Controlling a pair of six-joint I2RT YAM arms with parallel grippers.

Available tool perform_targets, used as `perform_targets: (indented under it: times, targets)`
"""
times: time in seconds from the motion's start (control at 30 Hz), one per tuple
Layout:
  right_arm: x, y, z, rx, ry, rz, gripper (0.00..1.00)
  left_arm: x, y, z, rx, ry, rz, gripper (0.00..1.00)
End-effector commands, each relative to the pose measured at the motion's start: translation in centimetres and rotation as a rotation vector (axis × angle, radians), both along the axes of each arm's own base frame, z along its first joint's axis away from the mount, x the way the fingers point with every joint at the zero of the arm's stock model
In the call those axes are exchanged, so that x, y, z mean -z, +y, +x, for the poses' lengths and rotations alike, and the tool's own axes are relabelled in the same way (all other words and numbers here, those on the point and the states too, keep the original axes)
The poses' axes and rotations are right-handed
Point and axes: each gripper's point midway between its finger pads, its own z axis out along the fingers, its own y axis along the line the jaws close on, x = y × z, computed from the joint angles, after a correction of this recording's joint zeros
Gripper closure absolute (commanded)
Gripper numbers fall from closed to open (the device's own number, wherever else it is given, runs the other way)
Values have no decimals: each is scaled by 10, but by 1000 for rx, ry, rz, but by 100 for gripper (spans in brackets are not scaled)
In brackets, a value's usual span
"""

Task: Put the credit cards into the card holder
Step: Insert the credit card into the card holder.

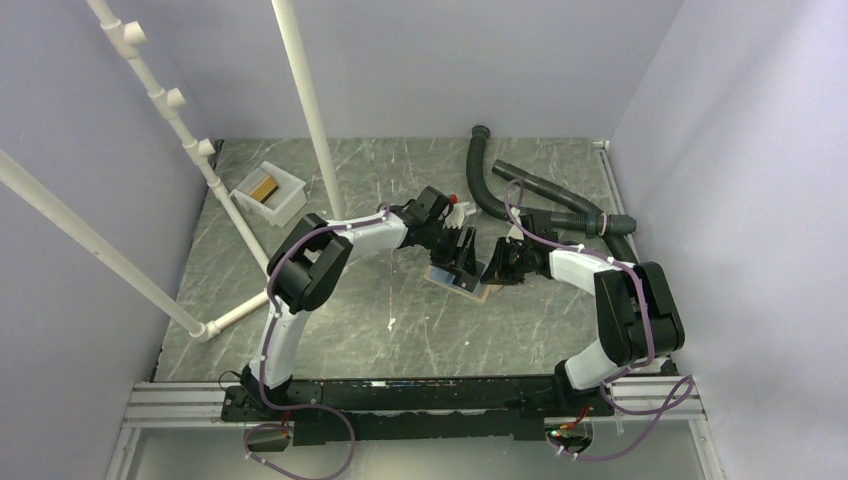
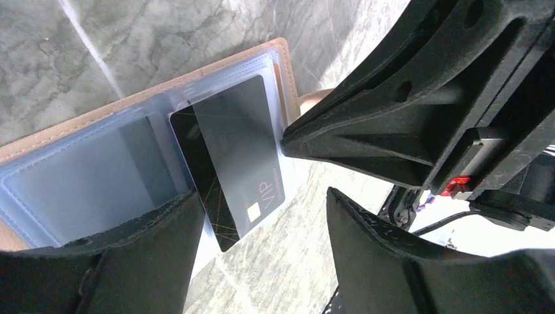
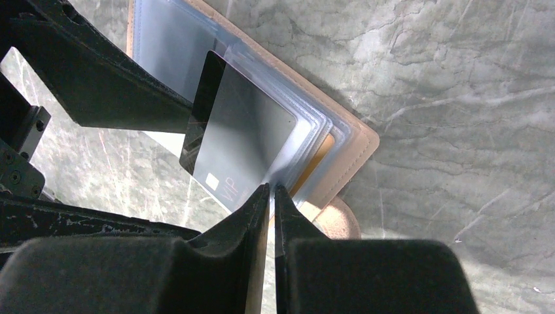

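Note:
The card holder (image 1: pixel 478 289) lies open on the table, tan-rimmed (image 3: pixel 347 140) with pale blue clear sleeves (image 2: pixel 85 183). A dark grey credit card marked VIP (image 2: pixel 242 150) sits partly in a sleeve, its black long edge sticking out. It has thin gold lines (image 2: pixel 196 170). A golden-brown card (image 3: pixel 316 163) shows inside a lower sleeve. My left gripper (image 2: pixel 262 261) hangs open just off the card's free edge, touching nothing. My right gripper (image 3: pixel 271 190) is shut on the edge of a clear sleeve, beside the snap tab (image 3: pixel 334 219).
A white tray (image 1: pixel 268 190) holding a golden-brown item stands at the back left. Black hoses (image 1: pixel 520 195) lie at the back right. White pipes (image 1: pixel 310 110) cross the left side and the middle back. Both arms meet over the table's centre.

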Motion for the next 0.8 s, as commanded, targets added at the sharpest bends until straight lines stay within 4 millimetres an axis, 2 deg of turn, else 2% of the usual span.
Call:
perform_targets:
  times: [0.0,0.13,0.2,0.27,0.4,0.5,0.63,0.77]
  targets:
    - [2,0,-4,-9,-2,-12,89,-28,-8,-2,31,-43,-62,27]
    - [-2,2,-3,-9,-9,-1,88,-28,-27,-15,94,-55,-71,26]
    - [-6,5,-2,-10,-8,19,88,-35,-42,-30,154,-55,-104,26]
    - [-9,4,-1,0,-12,18,87,-42,-47,-38,161,-34,-154,26]
    - [-12,-8,-1,47,-16,-18,79,-38,-20,-15,57,-15,-135,26]
    - [-16,-15,-3,72,-24,-21,75,-37,-5,-8,34,-18,-102,26]
    - [-21,-20,-4,97,-36,-1,70,-31,-7,-10,51,3,-102,26]
    - [-19,-13,-3,77,-16,51,65,-26,-19,-16,70,29,-131,25]
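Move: The dark VIP card lies over the right-hand pocket of the open card holder, its middle about 2 cm ahead of the left hand, 2 cm to its right and 3 cm below. From that hand, the holder's middle is some 3 cm ahead and 1 cm left, its closure tab about 8 cm right and level fore-and-aft, both 3 to 4 cm lower. From the right hand, the card is roughly 2 cm ahead, 4 cm left and 1 cm down. With its far fingertip already on the card's left edge, the wide-open left hand pushes right by about 1 cm while drifting back nearly as much, then eases back leftward. The right hand, nearly shut with its tips at the pocket's outer edge, waits, then opens part-way and comes free, moving some 2 cm right and 1.5 cm up, away from the card. ##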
